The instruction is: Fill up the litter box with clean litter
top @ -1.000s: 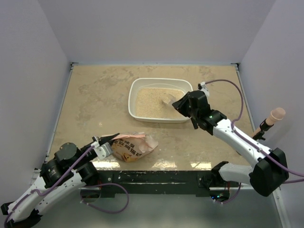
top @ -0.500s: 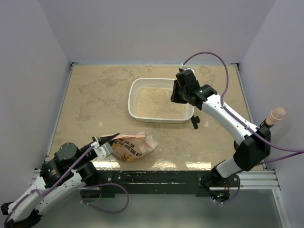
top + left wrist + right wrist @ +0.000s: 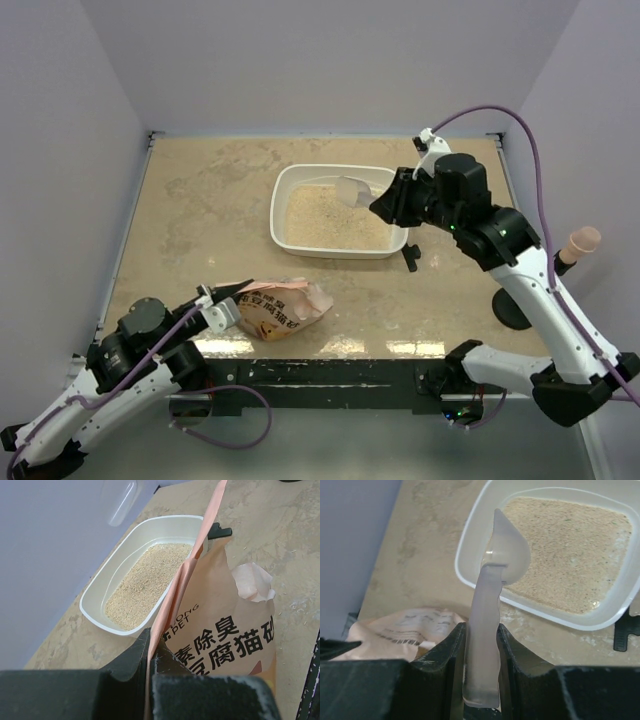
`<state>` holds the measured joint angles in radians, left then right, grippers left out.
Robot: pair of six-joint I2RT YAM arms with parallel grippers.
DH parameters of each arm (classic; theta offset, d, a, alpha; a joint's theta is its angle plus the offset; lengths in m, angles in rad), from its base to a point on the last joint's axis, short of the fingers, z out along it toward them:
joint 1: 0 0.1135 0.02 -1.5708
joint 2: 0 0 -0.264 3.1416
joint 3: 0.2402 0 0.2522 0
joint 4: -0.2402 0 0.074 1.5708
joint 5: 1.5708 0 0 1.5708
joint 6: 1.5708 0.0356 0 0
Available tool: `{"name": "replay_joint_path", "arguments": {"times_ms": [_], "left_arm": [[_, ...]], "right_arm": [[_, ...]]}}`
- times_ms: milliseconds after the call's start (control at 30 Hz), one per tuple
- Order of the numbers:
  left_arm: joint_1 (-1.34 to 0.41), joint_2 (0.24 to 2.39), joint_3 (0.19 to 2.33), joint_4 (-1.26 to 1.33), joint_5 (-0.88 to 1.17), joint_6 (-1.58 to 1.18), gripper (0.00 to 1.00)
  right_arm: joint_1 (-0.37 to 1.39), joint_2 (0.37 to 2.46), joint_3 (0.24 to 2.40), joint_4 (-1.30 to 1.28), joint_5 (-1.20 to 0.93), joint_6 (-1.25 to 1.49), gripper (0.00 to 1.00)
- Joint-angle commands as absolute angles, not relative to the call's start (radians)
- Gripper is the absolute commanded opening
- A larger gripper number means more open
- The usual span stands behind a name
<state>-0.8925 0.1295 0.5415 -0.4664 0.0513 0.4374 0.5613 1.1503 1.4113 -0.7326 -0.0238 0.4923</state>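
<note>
The white litter box (image 3: 277, 208) sits mid-table with pale clean litter (image 3: 330, 218) spread across its floor. My right gripper (image 3: 388, 204) is shut on the handle of a translucent scoop (image 3: 352, 190), which it holds in the air over the box's right rear part. In the right wrist view the scoop (image 3: 496, 575) rises from between the gripper's (image 3: 481, 636) fingers, above the box rim (image 3: 468, 540) and the litter (image 3: 570, 555). My left gripper (image 3: 228, 306) is shut on the top edge of the orange-pink bag (image 3: 280, 308). In the left wrist view that gripper (image 3: 151, 644) pinches the bag (image 3: 225, 630).
A small black piece (image 3: 410, 255) lies just off the box's near right corner. A pink-tipped post (image 3: 578, 243) and a black round base (image 3: 512, 310) stand at the table's right edge. Pale walls enclose the table on three sides.
My right arm lifted the scoop out of the litter, swung over the box's back right corner, and now holds it higher. The left arm and bag have not moved.
</note>
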Motion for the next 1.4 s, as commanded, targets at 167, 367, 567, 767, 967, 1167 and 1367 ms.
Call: {"name": "replay_joint_path", "arguments": {"times_ms": [167,367,567,767,967,1167,1367], "left_arm": [[-0.896,0.184,0.592,-0.359,0.058,0.403,0.00],[-0.896,0.222,0.612,-0.374,0.026,0.408,0.00],[-0.896,0.224,0.632,-0.391,0.003,0.411,0.00],[-0.897,0.192,0.603,-0.396,-0.037,0.410,0.00],[-0.896,0.181,0.594,-0.387,-0.032,0.408,0.00],[-0.897,0.178,0.588,-0.382,-0.029,0.407,0.00],[-0.896,0.175,0.586,-0.380,-0.020,0.403,0.00]], "right_arm": [[0.560,1.002,1.411,-0.848,-0.380,0.454,0.00],[0.560,0.973,1.404,-0.957,-0.453,0.400,0.00],[0.560,0.924,1.371,-1.041,-0.463,0.377,0.00],[0.558,0.874,1.293,-1.026,-0.583,0.393,0.00],[0.561,0.858,1.229,-0.965,-0.661,0.439,0.00],[0.561,0.867,1.183,-0.896,-0.681,0.485,0.00],[0.578,0.893,1.134,-0.796,-0.681,0.540,0.00]]}}
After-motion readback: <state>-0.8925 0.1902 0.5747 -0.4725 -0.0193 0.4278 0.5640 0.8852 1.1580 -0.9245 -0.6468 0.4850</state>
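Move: The right hand, gripping the emptied scoop above the litter box, goes for the litter bag's open mouth, about 14 cm back, 15 cm to its left and 12 cm lower. The litter box's middle lies some 10 cm ahead, 6 cm left and 22 cm below this hand; the black clip is about 2 cm back and 12 cm right, 24 cm down. From the left hand, which pinches the bag's top edge, that mouth is roughly 13 cm right, 1 cm ahead and 4 cm lower. The right hand keeps its grip on the scoop and draws it back about 16 cm from over the litter box, rising a couple of centimetres at first and then sinking to end some 4 cm lower, while the wrist swings about 30 degrees counter-clockwise and tips down so that the bowl points leftward at the bag's mouth. Meanwhile the left hand holds the bag's edge pinched and only nudges it a centimetre or so forward, turning very slightly. ##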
